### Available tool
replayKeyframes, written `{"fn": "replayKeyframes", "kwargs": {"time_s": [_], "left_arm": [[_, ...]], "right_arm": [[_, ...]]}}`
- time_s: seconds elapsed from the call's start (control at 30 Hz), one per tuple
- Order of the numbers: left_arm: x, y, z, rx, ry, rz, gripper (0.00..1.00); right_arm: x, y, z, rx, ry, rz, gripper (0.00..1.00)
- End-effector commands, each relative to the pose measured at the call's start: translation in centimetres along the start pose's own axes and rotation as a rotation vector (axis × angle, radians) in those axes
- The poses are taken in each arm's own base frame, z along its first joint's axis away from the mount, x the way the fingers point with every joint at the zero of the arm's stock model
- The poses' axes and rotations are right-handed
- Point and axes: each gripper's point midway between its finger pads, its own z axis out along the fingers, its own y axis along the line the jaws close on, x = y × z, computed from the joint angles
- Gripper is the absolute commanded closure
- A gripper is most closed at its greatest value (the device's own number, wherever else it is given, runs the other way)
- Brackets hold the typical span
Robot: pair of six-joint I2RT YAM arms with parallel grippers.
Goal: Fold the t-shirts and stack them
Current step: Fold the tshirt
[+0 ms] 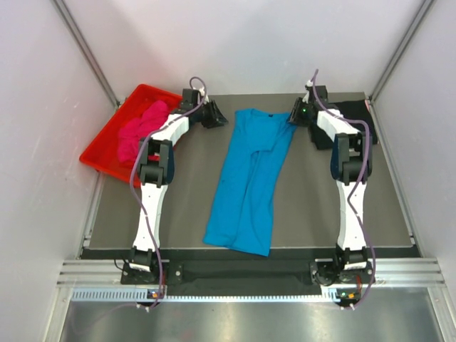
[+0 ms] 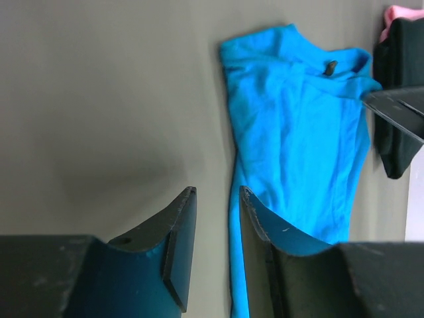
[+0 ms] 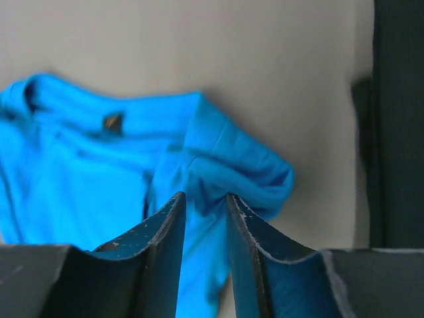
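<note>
The turquoise-blue t-shirt (image 1: 249, 178) lies down the middle of the table, folded lengthwise, collar at the far end. My left gripper (image 1: 214, 114) (image 2: 218, 192) hovers open just left of the shirt's long edge (image 2: 298, 132), with bare table between its fingers. My right gripper (image 1: 296, 114) (image 3: 206, 195) sits at the shirt's far right sleeve (image 3: 238, 172). Its jaws stand a narrow gap apart, astride a bunched fold of that sleeve. The black t-shirt (image 1: 353, 114) (image 2: 397, 99) lies at the back right. The magenta-pink t-shirt (image 1: 139, 132) is heaped in the red tray.
The red plastic tray (image 1: 100, 153) sits at the table's back left corner, partly over the edge. White walls close in on both sides and the back. Dark grey table (image 1: 185, 206) shows on either side of the blue shirt.
</note>
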Motion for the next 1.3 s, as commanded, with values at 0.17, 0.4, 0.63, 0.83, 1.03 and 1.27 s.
{"fn": "replayKeyframes", "kwargs": {"time_s": [0.17, 0.4, 0.63, 0.83, 1.03, 1.27], "left_arm": [[-3.2, -1.8, 0.0, 0.064, -0.124, 0.071, 0.63], [-4.0, -1.1, 0.9, 0.057, -0.176, 0.069, 0.62], [-3.8, -0.7, 2.4, 0.11, -0.18, 0.044, 0.62], [-3.7, -1.7, 2.1, 0.146, -0.174, 0.033, 0.63], [-2.2, -3.0, -1.3, 0.096, -0.121, 0.049, 0.63], [-0.8, -6.1, -8.0, 0.041, -0.109, 0.113, 0.63]], "right_arm": [[-4.8, -0.6, 3.2, 0.036, -0.126, -0.03, 0.69], [-6.7, 0.6, 4.1, -0.02, -0.192, -0.053, 0.66], [-7.8, 1.3, 5.2, -0.079, -0.245, -0.004, 0.67], [-9.8, 2.8, 5.6, -0.169, -0.317, 0.042, 0.66], [-12.1, 4.5, 2.4, -0.193, -0.356, 0.044, 0.58], [-11.1, 6.9, -5.1, -0.184, -0.285, 0.035, 0.33]]}}
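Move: The blue t-shirt's far right shoulder lies at the right fingertips, about 1 cm ahead, 1 cm to the right and 2 cm below; its collar is some 3 cm ahead and 7 cm left of that hand, the folded black shirt about 17 cm to its right and 1 cm back. From the left hand, the t-shirt's left shoulder is about 2 cm ahead, 6 cm right and 3 cm below, the red basket roughly 29 cm left and 3 cm back. The t-shirt's far right shoulder is dragged forward over the table by the part-closed right fingers, running level about 10 cm and tipping up past the collar's line. That hand then backs off 3 cm, rising, as its fingers open and come free. Beside the left shoulder, the left hand noses forward 3 cm with a small dip, then draws back about 7 cm to end slightly raised, opening unchanged. ##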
